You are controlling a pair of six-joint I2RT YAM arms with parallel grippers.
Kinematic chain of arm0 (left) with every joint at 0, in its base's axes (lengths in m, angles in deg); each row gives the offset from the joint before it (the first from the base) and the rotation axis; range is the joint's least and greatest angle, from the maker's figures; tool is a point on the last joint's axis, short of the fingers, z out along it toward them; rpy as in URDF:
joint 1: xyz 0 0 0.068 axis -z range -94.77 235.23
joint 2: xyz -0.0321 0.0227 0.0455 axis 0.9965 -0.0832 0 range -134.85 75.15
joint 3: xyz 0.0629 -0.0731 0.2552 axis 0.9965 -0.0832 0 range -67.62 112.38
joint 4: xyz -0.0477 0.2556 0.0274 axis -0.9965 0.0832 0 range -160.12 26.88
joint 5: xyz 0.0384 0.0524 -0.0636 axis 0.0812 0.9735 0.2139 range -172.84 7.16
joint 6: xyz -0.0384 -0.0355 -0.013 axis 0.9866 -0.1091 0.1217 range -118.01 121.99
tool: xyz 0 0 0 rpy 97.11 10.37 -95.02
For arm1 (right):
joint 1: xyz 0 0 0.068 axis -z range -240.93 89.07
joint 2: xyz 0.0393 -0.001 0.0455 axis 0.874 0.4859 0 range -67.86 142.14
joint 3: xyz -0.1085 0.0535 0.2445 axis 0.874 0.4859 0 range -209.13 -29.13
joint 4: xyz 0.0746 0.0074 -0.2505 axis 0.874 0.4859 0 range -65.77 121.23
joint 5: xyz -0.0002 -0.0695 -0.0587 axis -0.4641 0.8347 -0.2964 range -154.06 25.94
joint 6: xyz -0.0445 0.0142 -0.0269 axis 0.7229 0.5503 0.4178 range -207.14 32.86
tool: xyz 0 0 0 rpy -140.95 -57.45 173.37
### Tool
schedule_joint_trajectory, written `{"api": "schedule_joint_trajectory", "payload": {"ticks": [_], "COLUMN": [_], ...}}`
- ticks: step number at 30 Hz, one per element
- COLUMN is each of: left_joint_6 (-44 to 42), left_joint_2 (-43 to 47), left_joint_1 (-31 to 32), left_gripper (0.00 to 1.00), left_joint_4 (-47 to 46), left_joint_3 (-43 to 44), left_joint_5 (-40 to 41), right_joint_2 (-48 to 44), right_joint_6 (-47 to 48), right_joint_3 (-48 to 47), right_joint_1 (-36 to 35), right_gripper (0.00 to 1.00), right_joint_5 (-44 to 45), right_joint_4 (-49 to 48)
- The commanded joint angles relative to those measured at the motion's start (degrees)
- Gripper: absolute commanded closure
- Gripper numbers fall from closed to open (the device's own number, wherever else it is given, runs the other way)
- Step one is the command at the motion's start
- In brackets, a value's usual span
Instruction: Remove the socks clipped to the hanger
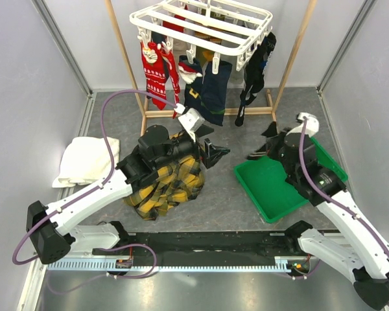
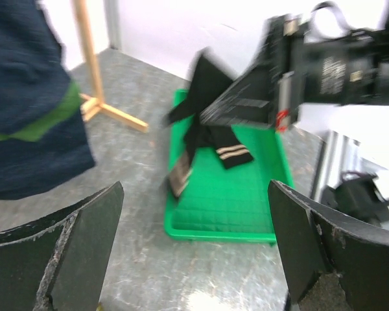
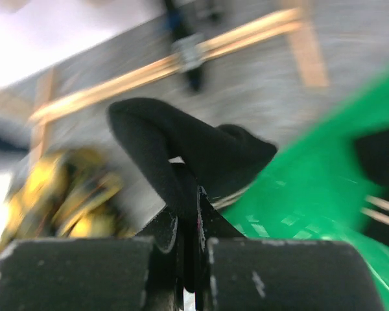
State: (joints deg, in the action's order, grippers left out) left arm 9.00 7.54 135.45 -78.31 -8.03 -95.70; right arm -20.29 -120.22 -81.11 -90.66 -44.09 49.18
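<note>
The white slatted hanger (image 1: 201, 26) hangs at the back from a wooden frame. Clipped under it are red patterned socks (image 1: 157, 71), navy socks (image 1: 207, 91) and a black sock (image 1: 253, 78). My right gripper (image 1: 272, 137) is shut on another black sock (image 3: 194, 152), holding it above the far left corner of the green tray (image 1: 279, 188). A second black sock with tan stripes lies in the tray (image 2: 230, 152). My left gripper (image 1: 217, 155) stands open and empty above the table, between the plaid cloth and the tray. A navy sock (image 2: 26, 97) hangs close behind it.
A yellow-black plaid cloth (image 1: 165, 178) lies heaped under the left arm. A white towel (image 1: 84, 162) is at the left wall. The wooden frame's feet (image 1: 207, 113) cross the table behind both grippers. The right arm (image 2: 337, 65) fills the upper right of the left wrist view.
</note>
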Motion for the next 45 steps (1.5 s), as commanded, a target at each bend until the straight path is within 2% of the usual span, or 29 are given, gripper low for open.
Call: {"api": "schedule_joint_trajectory", "payload": {"ticks": [1,3,10,11,13,14,15,17,23,24,25,27,28,30,31,32,35,40,45], "left_joint_6": [-0.9,-0.9,-1.0,-1.0,-1.0,-0.9,-0.8,-0.4,-0.1,0.0,0.0,-0.2,-0.3,-0.4,-0.4,-0.4,-0.5,-0.8,-0.5], "left_joint_2": [1.5,2.0,2.5,2.4,2.4,2.6,2.6,3.0,4.7,4.9,5.3,5.9,6.1,6.3,6.3,6.2,6.2,6.2,6.0], "left_joint_1": [0.3,0.3,0.4,0.4,0.4,0.4,0.4,0.4,0.4,0.4,0.4,0.4,0.4,0.4,0.4,0.4,0.4,0.4,0.4], "left_gripper": [0.01,0.01,0.01,0.01,0.01,0.01,0.01,0.01,0.01,0.01,0.01,0.01,0.01,0.01,0.01,0.01,0.01,0.01,0.01], "left_joint_4": [-0.3,-0.3,-0.3,-0.3,-0.3,-0.3,-0.1,0.0,-0.3,-0.3,-0.8,-1.5,-1.7,-2.3,-2.4,-2.6,-2.8,-3.0,-3.0], "left_joint_3": [0.2,0.1,0.0,0.0,-0.1,-0.1,-0.1,-0.1,-1.1,-1.2,-1.4,-2.1,-2.4,-2.8,-2.9,-3.1,-3.2,-3.3,-3.3], "left_joint_5": [7.7,7.9,8.9,9.2,10.2,10.9,11.6,14.5,22.4,23.2,24.5,24.6,24.6,24.6,24.8,25.1,26.0,25.7,26.9], "right_joint_2": [2.5,4.4,12.0,13.1,15.4,15.7,15.4,14.8,13.0,12.4,11.8,9.6,8.9,6.5,5.8,5.1,5.2,10.4,17.7], "right_joint_6": [-11.6,-13.9,-23.2,-24.4,-25.2,-26.7,-27.0,-27.0,-17.2,-14.3,-4.6,4.1,10.1,13.5,14.6,14.6,14.8,18.2,14.0], "right_joint_3": [-5.8,-5.2,1.6,2.1,2.2,1.8,1.8,0.9,-5.7,-6.2,-6.4,-6.0,-5.6,-5.0,-3.8,-3.0,-0.8,-3.6,-6.6], "right_joint_1": [0.6,2.0,7.1,7.6,7.9,7.9,8.0,8.1,8.1,8.1,8.0,8.0,8.0,8.0,8.1,8.0,8.0,8.0,7.7], "right_gripper": [1.0,1.0,1.0,0.95,0.77,0.61,0.55,0.46,0.4,0.38,0.36,0.32,0.31,0.3,0.29,0.29,0.27,0.21,0.2], "right_joint_5": [28.9,30.3,28.7,28.7,29.1,30.5,31.0,32.2,32.7,31.0,24.9,14.2,3.3,-6.3,-14.7,-17.7,-26.0,-33.0,-40.8], "right_joint_4": [17.3,20.1,19.5,19.5,19.6,19.8,20.0,20.0,19.0,15.5,12.4,2.9,0.2,-7.9,-10.8,-17.8,-29.9,-38.3,-46.4]}}
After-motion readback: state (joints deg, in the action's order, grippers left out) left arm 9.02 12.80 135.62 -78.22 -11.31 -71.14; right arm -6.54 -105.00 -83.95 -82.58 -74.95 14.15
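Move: Hanging from the shut right fingers is the black striped sock, bound for the green tray, whose middle lies about 10 cm to that hand's right, 2 cm back and some 25 cm below. The navy socks hang roughly 8 cm ahead, 17 cm left and 6 cm higher; the dark hanging sock is about 15 cm ahead, 6 cm left and 5 cm higher. From the left hand the tray lies some 24 cm right, 3 cm ahead and 30 cm below. Swinging right and then down, about 12 cm each, the right hand carries the black sock over the green tray, turning clockwise and tipping down, then opens to let go of it. Still open, it climbs back left and forward past its starting place towards the navy socks, turning counter-clockwise. The open left hand drifts left and forward, turning some 25 degrees counter-clockwise. ##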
